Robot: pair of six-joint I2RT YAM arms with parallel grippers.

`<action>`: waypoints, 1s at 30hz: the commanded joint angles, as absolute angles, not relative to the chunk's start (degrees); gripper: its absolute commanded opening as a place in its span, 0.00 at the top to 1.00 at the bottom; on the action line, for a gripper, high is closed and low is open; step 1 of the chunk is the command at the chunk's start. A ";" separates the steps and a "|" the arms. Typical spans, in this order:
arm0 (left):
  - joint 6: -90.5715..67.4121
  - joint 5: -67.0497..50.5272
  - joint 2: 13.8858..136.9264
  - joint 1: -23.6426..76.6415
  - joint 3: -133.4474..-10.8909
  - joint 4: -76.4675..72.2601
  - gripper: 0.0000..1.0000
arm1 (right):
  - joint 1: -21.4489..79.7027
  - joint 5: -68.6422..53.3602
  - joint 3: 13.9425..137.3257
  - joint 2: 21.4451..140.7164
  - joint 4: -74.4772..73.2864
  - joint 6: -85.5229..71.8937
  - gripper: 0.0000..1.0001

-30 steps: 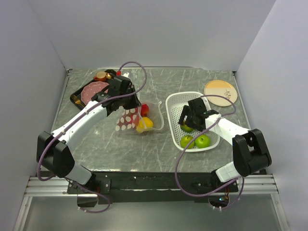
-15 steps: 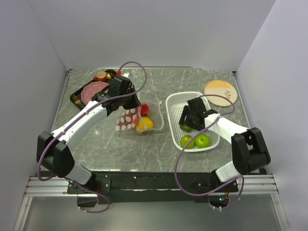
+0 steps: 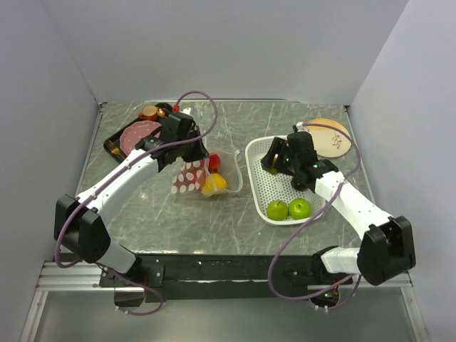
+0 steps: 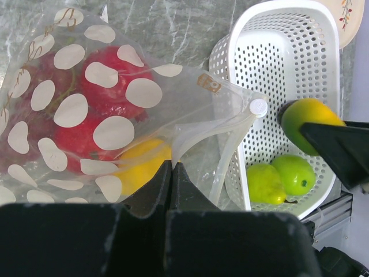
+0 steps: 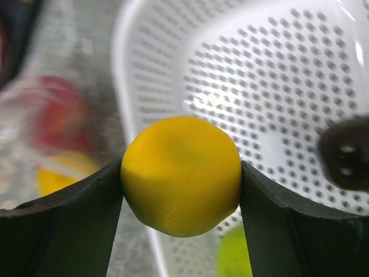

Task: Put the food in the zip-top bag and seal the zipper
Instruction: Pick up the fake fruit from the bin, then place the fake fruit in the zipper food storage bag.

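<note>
The zip-top bag (image 3: 191, 176) (image 4: 115, 104), clear with white dots, lies at mid-table with red fruits (image 4: 106, 86) and a yellow citrus (image 4: 141, 167) inside. Its mouth gapes toward the basket, with the zipper (image 4: 222, 122) curving loose. My left gripper (image 4: 172, 165) (image 3: 194, 154) is shut on the bag's mouth edge. My right gripper (image 5: 181, 173) (image 3: 275, 162) is shut on a yellow-green fruit (image 5: 181, 173) (image 4: 308, 118), held above the basket's far left part. A green pear and a green apple lie in the basket's near end.
The white perforated basket (image 3: 251, 158) (image 4: 233, 63) stands right of the bag. A black tray (image 3: 114, 142) at the back left holds a pink dotted plate (image 3: 135, 132), with a brown round piece (image 3: 149, 111) beyond it. A round plate (image 3: 329, 135) lies at the back right.
My right gripper narrowed onto the yellow-green fruit in the basket, then lifted it up and toward the basket's far end. The left gripper and bag stayed still.
</note>
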State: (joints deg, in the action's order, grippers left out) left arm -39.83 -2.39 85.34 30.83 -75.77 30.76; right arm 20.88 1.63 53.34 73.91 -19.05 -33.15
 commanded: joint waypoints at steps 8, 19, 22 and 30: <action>-40.51 -3.60 85.52 31.11 -78.57 28.74 0.99 | 32.16 -8.00 56.33 72.59 -7.82 -38.76 0.71; -40.52 -5.80 86.84 31.64 -79.45 27.16 0.99 | 35.50 -10.90 63.89 85.50 -5.37 -38.50 0.69; -40.96 -5.37 86.22 31.55 -79.63 26.72 0.99 | 36.64 -14.40 65.65 88.58 -2.47 -39.46 0.66; -41.31 -2.29 81.92 31.64 -79.63 26.98 0.99 | 38.06 -20.31 67.68 92.29 -0.44 -39.46 0.19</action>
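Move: The bag's open mouth, where the held mango is headed, lies about 17 cm to the right hand's left, level fore-and-aft and some 5 cm lower. The yellow fruit already in the bag is roughly 21 cm left, 1 cm back and 10 cm down, and the red one 7 cm farther out than that yellow fruit. In the bin, the green pear sits 11 cm back and 3 cm right of the right hand. From the left hand the mouth is about 6 cm right, 1 cm back and 7 cm below. The mango, still gripped in the right fingers, is carried some 20 cm left, out over the bin's rim and into the bag's mouth; the hand first rises about 4 cm and draws back a little, then eases down 2 cm, turning counter-clockwise and rolling its left side up, about 30 degrees in all. The left fingers keep pinching the bag's upper edge, drifting just over 1 cm right. ##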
